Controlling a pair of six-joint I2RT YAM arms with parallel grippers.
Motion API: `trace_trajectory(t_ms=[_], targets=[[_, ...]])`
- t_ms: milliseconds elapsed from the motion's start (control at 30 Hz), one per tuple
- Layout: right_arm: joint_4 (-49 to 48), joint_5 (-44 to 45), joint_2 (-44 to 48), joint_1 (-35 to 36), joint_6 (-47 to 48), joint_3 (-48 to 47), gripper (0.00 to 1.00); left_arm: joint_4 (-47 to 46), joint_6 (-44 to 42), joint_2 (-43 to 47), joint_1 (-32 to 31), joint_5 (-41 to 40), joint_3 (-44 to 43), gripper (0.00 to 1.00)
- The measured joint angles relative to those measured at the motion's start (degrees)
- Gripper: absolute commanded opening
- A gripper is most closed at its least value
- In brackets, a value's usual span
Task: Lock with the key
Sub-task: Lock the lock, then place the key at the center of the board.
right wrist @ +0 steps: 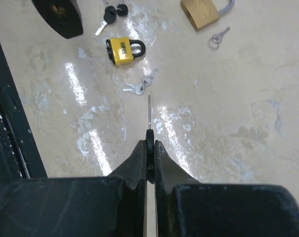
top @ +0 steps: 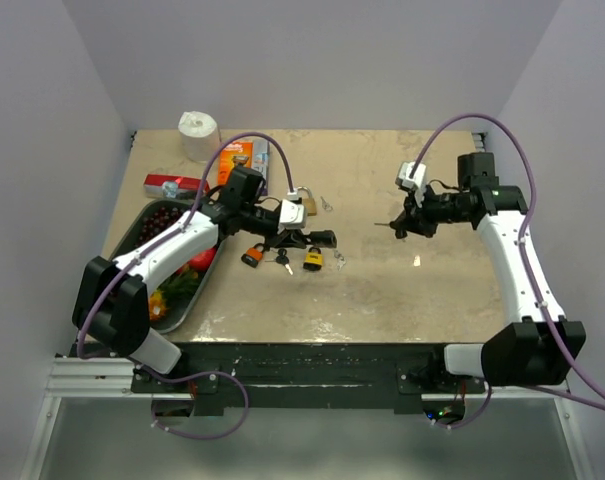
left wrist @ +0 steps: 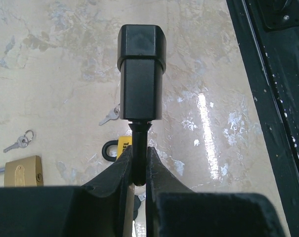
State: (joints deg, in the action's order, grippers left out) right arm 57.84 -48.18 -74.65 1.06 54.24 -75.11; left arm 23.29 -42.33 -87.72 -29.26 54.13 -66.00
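Note:
My left gripper (top: 290, 240) (left wrist: 139, 159) is shut on the shackle of a black padlock (top: 317, 240) (left wrist: 141, 74) and holds it well above the table, body pointing right. The padlock also shows in the right wrist view (right wrist: 58, 17) at the top left. My right gripper (top: 400, 228) (right wrist: 149, 148) is shut on the black head of a key (right wrist: 149, 111). Its thin blade points left toward the padlock, with a clear gap between them.
A yellow padlock (top: 312, 260) (right wrist: 122, 51), an orange padlock (top: 252, 257), a brass padlock (top: 294, 205) (left wrist: 23, 170) and loose keys (right wrist: 139, 87) (top: 327, 204) lie around the left gripper. A fruit tray (top: 142, 225), tissue roll (top: 198, 133) and boxes (top: 234, 160) stand at the left.

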Motion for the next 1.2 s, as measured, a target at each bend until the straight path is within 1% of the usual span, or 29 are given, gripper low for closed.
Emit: trace_trajectory(t_ms=[200,367,567,800,967,1100,1133,1200], targets=[[-0.68,5.49,-4.20,-0.70,-2.23,5.20,0.00,-0.15,0.48,-0.35,0.00,-0.46,0.00,0.00],[-2.14,8.74,-8.11,-0.74,-4.94,10.10,0.00,-2.47,2.93,-0.35,0.00,-0.94,0.00,0.00],[-4.57,12.07,-11.23,-0.74,-5.22,13.64,0.00,-4.46,4.44,-0.35,0.00,-1.31,0.26,0.00],[-7.74,14.67,-17.94,-2.16,-4.94,13.70,0.00,-4.74,5.05,-0.35,0.00,-1.57,0.26,0.00],[-9.27,16.55,-22.64,-3.45,-3.50,12.11,0.00,-4.55,5.03,-0.35,0.00,-1.66,0.26,0.00],[-9.84,16.83,-23.76,-4.13,-2.27,10.75,0.00,-4.35,5.01,-0.35,0.00,-1.68,0.28,0.00],[-10.10,17.18,-23.96,-4.15,-1.95,10.36,0.01,-4.35,5.01,-0.35,0.00,-1.68,0.28,0.00],[-10.82,17.33,-24.59,-4.33,-1.42,9.49,0.13,-4.35,5.01,-0.35,0.00,-1.68,0.31,0.00]])
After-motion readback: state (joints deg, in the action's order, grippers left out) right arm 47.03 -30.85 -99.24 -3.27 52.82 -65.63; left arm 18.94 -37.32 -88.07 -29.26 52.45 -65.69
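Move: My right hand holds the keys clear of the black lock. The bare patch of table they are going to is about 7 cm to its right, 3 cm ahead and 23 cm below. The loose silver keys lie some 10 cm left and 3 cm ahead on the table, the yellow padlock about 16 cm left and 2 cm ahead. My left hand still holds the black lock; from that hand the patch is roughly 26 cm right and 4 cm ahead, 17 cm down. I drop my right hand about 19 cm towards the bare table, easing 7 cm to the right, away from the lock in my left hand, and finishing with a small push forward. On the way my closed fingers keep their pinch on the key and tip some 30 degrees to point more steeply down, until the key's tip meets the tabletop. ##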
